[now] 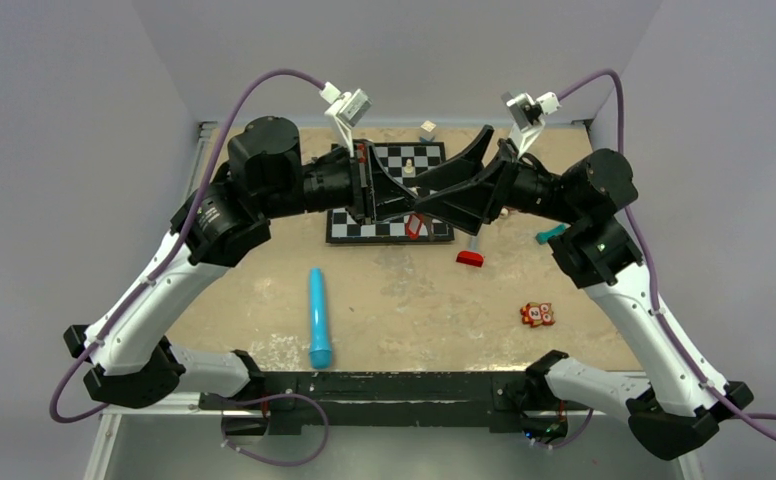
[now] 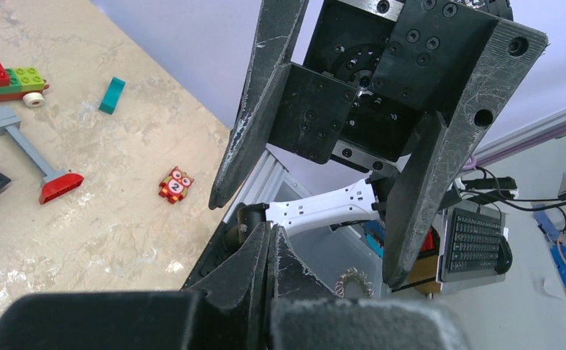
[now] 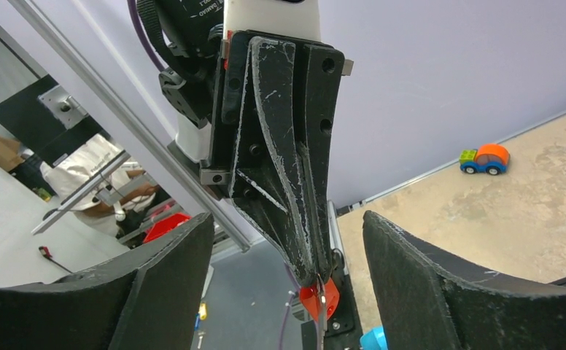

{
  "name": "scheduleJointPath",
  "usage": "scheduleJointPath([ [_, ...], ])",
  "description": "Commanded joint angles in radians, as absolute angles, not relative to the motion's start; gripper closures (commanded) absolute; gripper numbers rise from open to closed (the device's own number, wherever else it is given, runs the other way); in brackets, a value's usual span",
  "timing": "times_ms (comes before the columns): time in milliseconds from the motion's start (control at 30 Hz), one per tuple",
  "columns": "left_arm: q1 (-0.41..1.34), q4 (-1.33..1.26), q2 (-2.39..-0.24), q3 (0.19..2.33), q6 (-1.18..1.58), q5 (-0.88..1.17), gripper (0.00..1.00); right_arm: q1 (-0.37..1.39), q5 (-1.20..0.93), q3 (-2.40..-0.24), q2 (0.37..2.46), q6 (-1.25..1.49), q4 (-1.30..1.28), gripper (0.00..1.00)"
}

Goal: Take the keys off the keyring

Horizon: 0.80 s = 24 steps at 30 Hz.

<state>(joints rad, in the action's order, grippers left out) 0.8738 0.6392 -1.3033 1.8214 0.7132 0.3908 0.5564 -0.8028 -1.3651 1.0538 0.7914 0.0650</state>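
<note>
My left gripper (image 1: 410, 207) is shut and held in the air above the chessboard. In the right wrist view its closed fingertips (image 3: 313, 275) pinch the top of the keyring, a small red plastic tag (image 3: 310, 300). A thin grey metal sliver (image 3: 324, 315) hangs edge-on beside the tag; I cannot tell whether it is the key or the ring. The tag also shows in the top view (image 1: 417, 225). My right gripper (image 3: 287, 219) is wide open, its fingers either side of the left fingertips and touching nothing. In the left wrist view my closed left gripper (image 2: 271, 227) faces the open right gripper (image 2: 309, 233).
A chessboard (image 1: 434, 155) lies under both grippers, with a white piece standing on it. A blue cylinder (image 1: 319, 315) lies front left. A red block-headed toy (image 1: 470, 258), an orange toy marked 2 (image 1: 536, 314) and a teal block (image 1: 551, 233) lie to the right.
</note>
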Motion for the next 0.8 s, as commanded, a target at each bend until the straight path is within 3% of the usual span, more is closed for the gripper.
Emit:
scheduleJointPath([
  [0,0.879,0.631,-1.274,1.853,0.695,0.408,1.0,0.557,-0.795,-1.398,1.035,0.772,0.082,0.27],
  [100,0.879,0.624,-1.262,1.841,0.699,0.401,1.0,0.558,-0.801,-1.394,1.035,0.78,0.093,0.35],
  [300,0.879,0.618,-1.241,1.835,0.703,0.384,1.0,0.558,-0.808,-1.374,1.032,0.788,0.107,0.38],
  [600,0.879,0.629,-1.235,1.847,0.699,0.377,1.0,0.56,-0.826,-1.35,1.034,0.811,0.129,0.53],
  [767,0.879,0.623,-1.235,1.855,0.698,0.372,1.0,0.558,-0.854,-1.337,1.036,0.826,0.147,0.56],
])
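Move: Just under the right hand's open fingers hangs the key, about 1 cm ahead of the hand point, level with it sideways and some 3 cm lower; the red tag hangs beside it, about 2 cm to its left and 1 cm nearer the base. The chessboard's middle is roughly 27 cm farther out than that hand and 5 cm left, about 50 cm below. From the shut left hand holding the keyring, the key is some 2 cm right and 3 cm below, level fore and aft. Keeping its shut grip on the keyring, the left hand shifts about 2.5 cm to the left, up and back in roughly equal parts, lifting the key into line with the right fingers, then stops. The right hand stays in place and narrows its wide-open fingers to about half open around the key, without visibly pinching it. ##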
